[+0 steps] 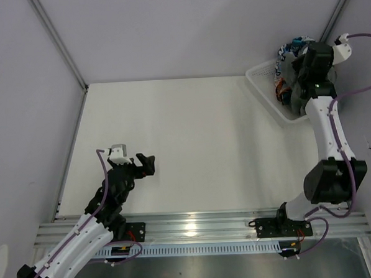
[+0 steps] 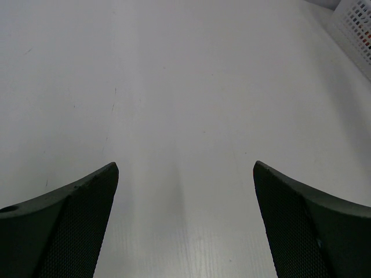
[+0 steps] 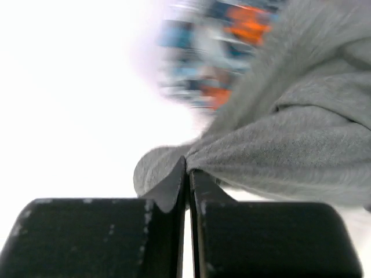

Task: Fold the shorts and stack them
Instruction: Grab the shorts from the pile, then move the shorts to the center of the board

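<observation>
My right gripper is shut on a fold of the dark grey shorts, over the white mesh basket at the far right. The patterned shorts show blurred behind the grey cloth, and their blue and white cloth sticks up above the basket in the top view. The right wrist covers most of the basket's contents. My left gripper is open and empty, low over the bare table at the near left, its fingers spread wide.
The basket's corner shows at the upper right of the left wrist view. White walls enclose the table on the left, the back and the right. An aluminium rail runs along the near edge.
</observation>
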Robot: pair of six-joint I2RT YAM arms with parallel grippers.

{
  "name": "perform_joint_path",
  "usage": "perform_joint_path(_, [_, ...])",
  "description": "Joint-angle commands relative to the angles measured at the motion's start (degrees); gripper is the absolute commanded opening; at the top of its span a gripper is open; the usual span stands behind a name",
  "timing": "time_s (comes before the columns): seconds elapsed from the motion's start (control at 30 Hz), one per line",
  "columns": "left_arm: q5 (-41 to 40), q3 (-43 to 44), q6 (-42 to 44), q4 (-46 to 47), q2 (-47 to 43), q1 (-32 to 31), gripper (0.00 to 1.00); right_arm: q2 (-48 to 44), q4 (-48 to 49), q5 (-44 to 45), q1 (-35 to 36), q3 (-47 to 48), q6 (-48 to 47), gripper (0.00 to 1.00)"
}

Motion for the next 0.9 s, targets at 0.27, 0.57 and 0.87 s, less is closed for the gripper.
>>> perform_joint_path(0.27, [-0.4,0.8,0.1,-0.2,-2.5,0.4,0.99,-18.8,-0.7,-33.7,18.5,1.5,-3.0,0.00])
perform_joint_path(0.57, [-1.5,1.4,-0.3,-1.9,-3.4,0.4,0.99,-18.8,-3.7,-31.1,24.7,-4.2,-5.5,0.00])
perform_joint_path(0.87, [-1.7,1.1,-0.3,-2.5,-5.0,0.5,0.99,-7.2,-8.6,-30.4,19.3,-21.8,-5.1,0.75])
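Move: The right hand holds the grey shorts in its shut fingers. The open table where they will be laid is about 37 cm to its left, 19 cm back and 31 cm below. The white basket's middle lies some 9 cm ahead and 30 cm below, and the patterned shorts about 16 cm ahead, 7 cm to the right and 23 cm below. For the idle left hand, that landing spot is some 28 cm right, 5 cm ahead and 12 cm below. Still pinching the grey shorts, the right hand swings them up and away from the basket to the left over the open table, about 29 cm left and 13 cm back, while rising some 14 cm and turning nearly 60 degrees counter-clockwise. It then drops steeply, fingers tipping down, eases slightly forward and right, and opens wide to let the shorts go. ##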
